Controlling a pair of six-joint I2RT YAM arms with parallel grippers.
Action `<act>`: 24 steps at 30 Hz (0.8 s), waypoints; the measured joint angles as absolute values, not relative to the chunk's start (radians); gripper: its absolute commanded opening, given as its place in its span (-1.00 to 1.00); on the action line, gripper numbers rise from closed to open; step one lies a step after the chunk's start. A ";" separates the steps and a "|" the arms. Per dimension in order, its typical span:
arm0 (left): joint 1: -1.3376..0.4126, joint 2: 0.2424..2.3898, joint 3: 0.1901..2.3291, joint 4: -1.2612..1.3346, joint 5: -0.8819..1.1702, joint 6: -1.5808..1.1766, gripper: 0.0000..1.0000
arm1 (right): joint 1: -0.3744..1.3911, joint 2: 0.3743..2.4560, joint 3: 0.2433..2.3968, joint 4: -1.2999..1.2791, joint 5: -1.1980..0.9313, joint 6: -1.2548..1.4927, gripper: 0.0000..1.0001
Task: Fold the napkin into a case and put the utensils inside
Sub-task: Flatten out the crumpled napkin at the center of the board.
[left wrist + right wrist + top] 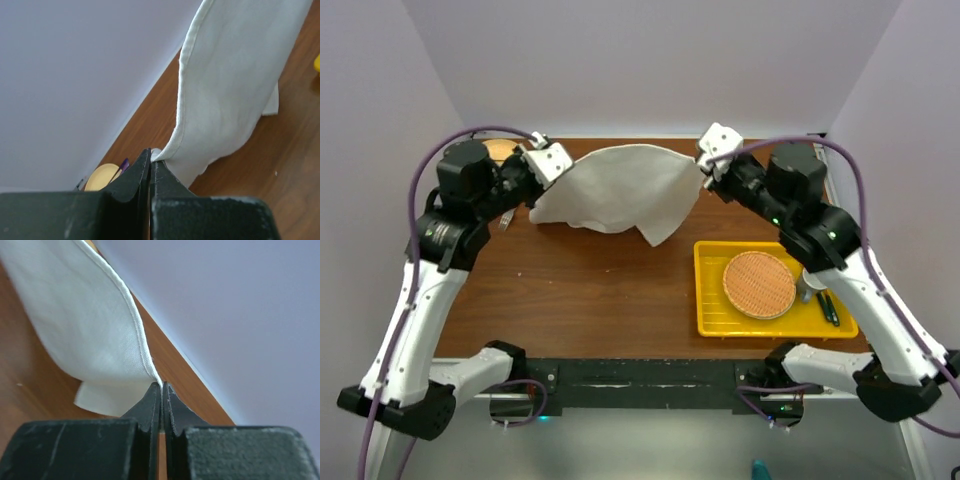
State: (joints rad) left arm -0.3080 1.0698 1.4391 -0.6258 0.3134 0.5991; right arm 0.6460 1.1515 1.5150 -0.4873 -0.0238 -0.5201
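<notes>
The cream-white napkin [620, 190] hangs as a loose sheet between my two grippers at the back of the table, and its lower edge sags onto the wood. My left gripper [563, 165] is shut on the napkin's left corner, which shows pinched at the fingertips in the left wrist view [151, 156]. My right gripper [703, 165] is shut on the right corner, with the hem [142, 347] running into the closed tips [161, 386]. The napkin [235, 85] drapes down to the right of the left fingers. No case is in view, but utensils are in view.
A yellow tray [712, 300] at the front right holds a round woven orange mat [758, 284], a small grey cup [807, 290] and dark green-handled utensils [830, 307]. A tan plate [102, 176] with a purple utensil [123, 165] sits at the back left by the wall.
</notes>
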 measured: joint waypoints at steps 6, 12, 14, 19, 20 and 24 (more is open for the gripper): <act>-0.308 0.980 1.665 -0.841 0.295 0.602 -1.00 | 0.694 1.087 1.684 -0.595 -0.239 -0.507 -1.00; -0.308 0.973 1.910 -0.869 0.276 0.596 -1.00 | 0.715 1.175 1.924 -0.582 -0.333 -0.471 -1.00; -0.308 0.950 1.912 -0.869 0.284 0.598 -1.00 | 0.719 1.193 1.951 -0.567 -0.350 -0.461 -1.00; -0.308 0.922 1.836 -0.847 0.273 0.597 -1.00 | 0.721 1.216 1.903 -0.543 -0.327 -0.445 -1.00; -0.308 0.925 1.798 -0.829 0.260 0.598 -1.00 | 0.721 1.221 1.883 -0.542 -0.308 -0.445 -1.00; -0.305 0.983 1.615 -0.723 0.195 0.604 -1.00 | 0.707 1.286 1.814 -0.524 -0.149 -0.445 -1.00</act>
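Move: Both hands already grip the napkin's corners, aloft. The board's center lies about 6 cm ahead, 17 cm to the right and 36 cm below the left hand; the plate is some 28 cm ahead and 25 cm left of that hand. From the right hand, the board's center is roughly 7 cm ahead, 10 cm left and 40 cm below; the yellow tray is about 5 cm back and 18 cm right, similarly low. Both hands keep pinching the napkin, swinging up about 15 cm and back, then forward and down. ##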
